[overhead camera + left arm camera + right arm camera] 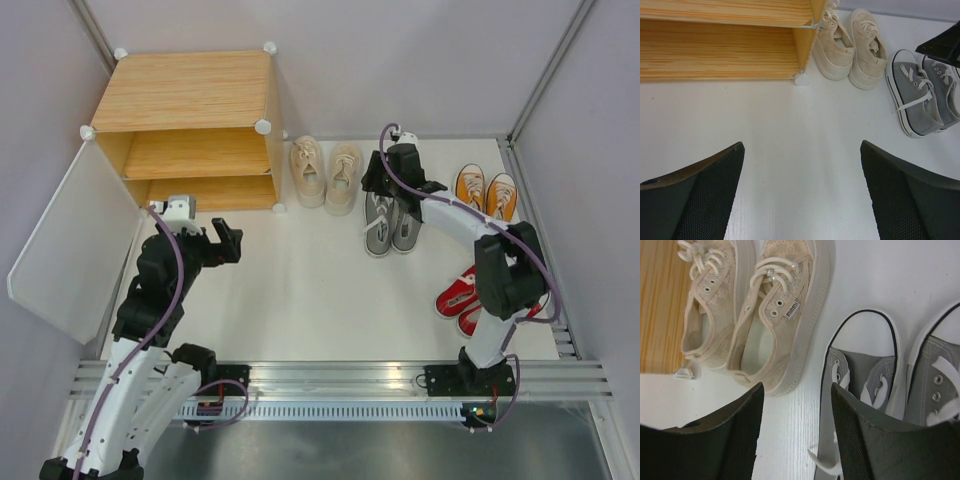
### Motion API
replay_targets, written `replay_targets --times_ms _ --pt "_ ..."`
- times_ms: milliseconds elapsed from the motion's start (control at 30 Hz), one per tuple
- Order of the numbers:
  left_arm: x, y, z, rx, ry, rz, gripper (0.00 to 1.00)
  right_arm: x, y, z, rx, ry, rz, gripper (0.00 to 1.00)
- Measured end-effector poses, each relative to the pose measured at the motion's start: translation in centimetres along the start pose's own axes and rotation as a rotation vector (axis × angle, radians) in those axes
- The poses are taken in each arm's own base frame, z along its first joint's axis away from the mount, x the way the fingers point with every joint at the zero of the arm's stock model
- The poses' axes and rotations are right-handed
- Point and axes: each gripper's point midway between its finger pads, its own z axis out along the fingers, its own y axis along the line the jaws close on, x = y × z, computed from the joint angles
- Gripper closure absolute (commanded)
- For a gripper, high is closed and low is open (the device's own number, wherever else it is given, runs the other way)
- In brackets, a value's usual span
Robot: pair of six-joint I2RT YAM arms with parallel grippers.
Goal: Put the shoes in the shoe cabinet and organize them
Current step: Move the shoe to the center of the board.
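Note:
The light-wood shoe cabinet [190,90] stands at the back left with its white door [70,240] swung open and both shelves bare. The shoes sit on the table in pairs: cream [325,172], grey [390,225], orange [485,190] and red [462,295]. My right gripper [797,387] is in the air above the left grey shoe's toe end. Its jaws are partly closed and above the shoes, with nothing between them. My left gripper [802,150] hangs wide open over bare table in front of the cabinet [715,50].
Grey walls close in the white table on three sides. The cream pair [775,315] lies just left of my right gripper, against the cabinet's corner [657,305]. The right arm's elbow [510,270] hangs over the red pair. A metal rail [340,375] runs along the near edge.

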Motion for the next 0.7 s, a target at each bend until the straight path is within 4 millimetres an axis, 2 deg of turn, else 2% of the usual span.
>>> replay_targets --times_ms 133,233,333,467,533,600,700 --pt "0.1 -0.3 0.0 0.017 0.005 0.0 0.0 1.6 0.6 3.2 0.007 0.053 -0.016 0.39" --pt "0.1 -0.5 0.0 0.027 0.008 0.0 0.0 2.5 1.9 4.8 -0.015 0.076 -0.04 0.38" --pt "0.2 -0.7 0.0 0.042 0.013 0.0 0.0 2.9 4.7 5.4 -0.062 0.081 -0.09 0.37" --pt "0.2 -0.8 0.0 0.048 0.014 0.0 0.0 2.4 10.2 6.0 -0.152 0.048 -0.148 0.38" --pt "0.3 -0.9 0.0 0.051 0.014 0.0 0.0 2.3 12.2 6.4 -0.183 0.034 -0.158 0.38" --pt "0.3 -1.0 -0.1 0.058 0.016 0.0 0.0 2.2 13.1 7.3 -0.193 0.028 -0.159 0.39" --pt "0.3 -1.2 -0.1 0.066 0.019 0.0 0.0 2.6 12.9 9.5 -0.181 0.033 -0.157 0.4"
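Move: The left beige shoe's middle lies about 17 cm left of the right hand, some 11 cm ahead and 11 cm below. The right beige shoe comes first on that way, 7 cm left and 9 cm ahead; the left grey shoe sits 4 cm right and 4 cm back, and the cabinet's front right foot is 26 cm left, about level. From the left hand, the left beige shoe is roughly 31 cm ahead, 16 cm right and 22 cm below. No contact shows as the right hand heads for the left beige shoe: it dips some 3 cm while easing forward, swings about 15 cm left over the heel of the right beige shoe, rising partway back, then pushes forward and down again towards the left shoe's opening. The wrist turns about 15 degrees counter-clockwise, with the fingers staying part-open. ##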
